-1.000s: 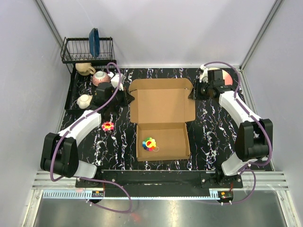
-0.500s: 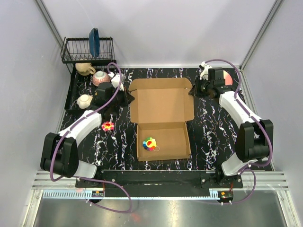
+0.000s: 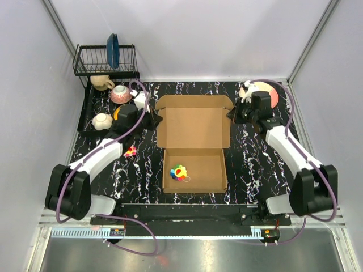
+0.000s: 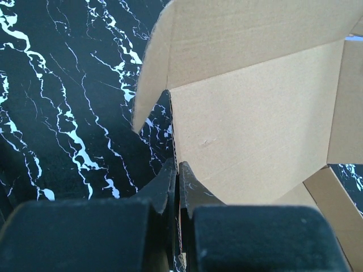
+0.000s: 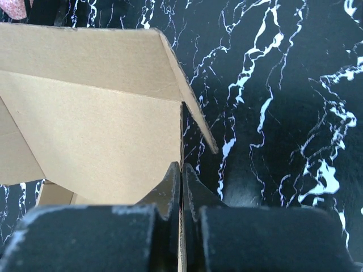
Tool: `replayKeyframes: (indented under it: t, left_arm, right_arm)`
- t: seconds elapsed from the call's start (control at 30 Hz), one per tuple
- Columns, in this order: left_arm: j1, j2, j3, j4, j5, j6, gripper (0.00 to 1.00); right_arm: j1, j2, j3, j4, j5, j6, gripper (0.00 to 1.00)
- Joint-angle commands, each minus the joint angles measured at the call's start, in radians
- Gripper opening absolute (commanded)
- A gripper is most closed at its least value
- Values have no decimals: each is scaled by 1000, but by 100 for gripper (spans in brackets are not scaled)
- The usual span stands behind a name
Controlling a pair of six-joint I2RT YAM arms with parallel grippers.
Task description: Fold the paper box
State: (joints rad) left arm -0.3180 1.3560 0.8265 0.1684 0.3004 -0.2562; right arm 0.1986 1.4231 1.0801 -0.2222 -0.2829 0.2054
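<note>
The brown paper box [image 3: 194, 144] lies in the middle of the table, its tray toward me and its lid panel [image 3: 193, 122] raised at the back. A small colourful flower toy [image 3: 179, 171] lies inside the tray. My left gripper [image 3: 152, 119] is shut on the lid's left edge; in the left wrist view [image 4: 177, 170] the cardboard edge runs between the closed fingers. My right gripper [image 3: 232, 113] is shut on the lid's right edge, and the right wrist view [image 5: 181, 170] shows the same pinch. The lid's side flaps [image 4: 148, 85] [image 5: 195, 110] stick outward.
A black dish rack [image 3: 105, 59] with a blue plate stands at the back left, with cups and bowls [image 3: 119, 93] below it. A second flower toy [image 3: 130, 151] lies under the left arm. A pink plate [image 3: 265, 90] sits behind the right gripper.
Both grippers have moved only a little with the lid edges. The lid panel looks about the same from above. More of the pink plate has become visible.
</note>
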Motion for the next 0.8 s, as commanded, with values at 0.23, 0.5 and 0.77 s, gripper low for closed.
replayKeyframes:
  t: [0.23,0.5,0.77]
  left_arm:
    - [-170,-224,-292,485,-389,-66,0]
    - [-295,-278,-507,828,-595,-89,0]
    - [-489,-207,-570,1133,-814,15,0]
  right_arm:
    - [143,-282,-265,268,362,184,0]
    - [229,-380,-410,409,485,232,0]
    - [335,-481,-558,537,593,246,0]
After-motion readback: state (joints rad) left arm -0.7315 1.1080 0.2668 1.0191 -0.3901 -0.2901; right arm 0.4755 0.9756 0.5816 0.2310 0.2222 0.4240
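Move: Both hands already pinch the raised lid by its side edges, and it is headed back over the open tray. The tray's middle lies about 21 cm back, 16 cm to the right and 16 cm below the left hand; from the right hand it is some 21 cm back, 16 cm to the left and 17 cm below. The rainbow toy in the tray sits roughly 2 cm nearer the base and 7 cm left of the tray's middle. Swinging the lid up on its hinge, both hands keep their pinch on its side edges and draw it back towards the tray by about 7 cm, rising some 3 cm as they go. The fingertips tip upward with the lid by 20 to 25 degrees, while the left wrist also turns counter-clockwise and the right clockwise. ##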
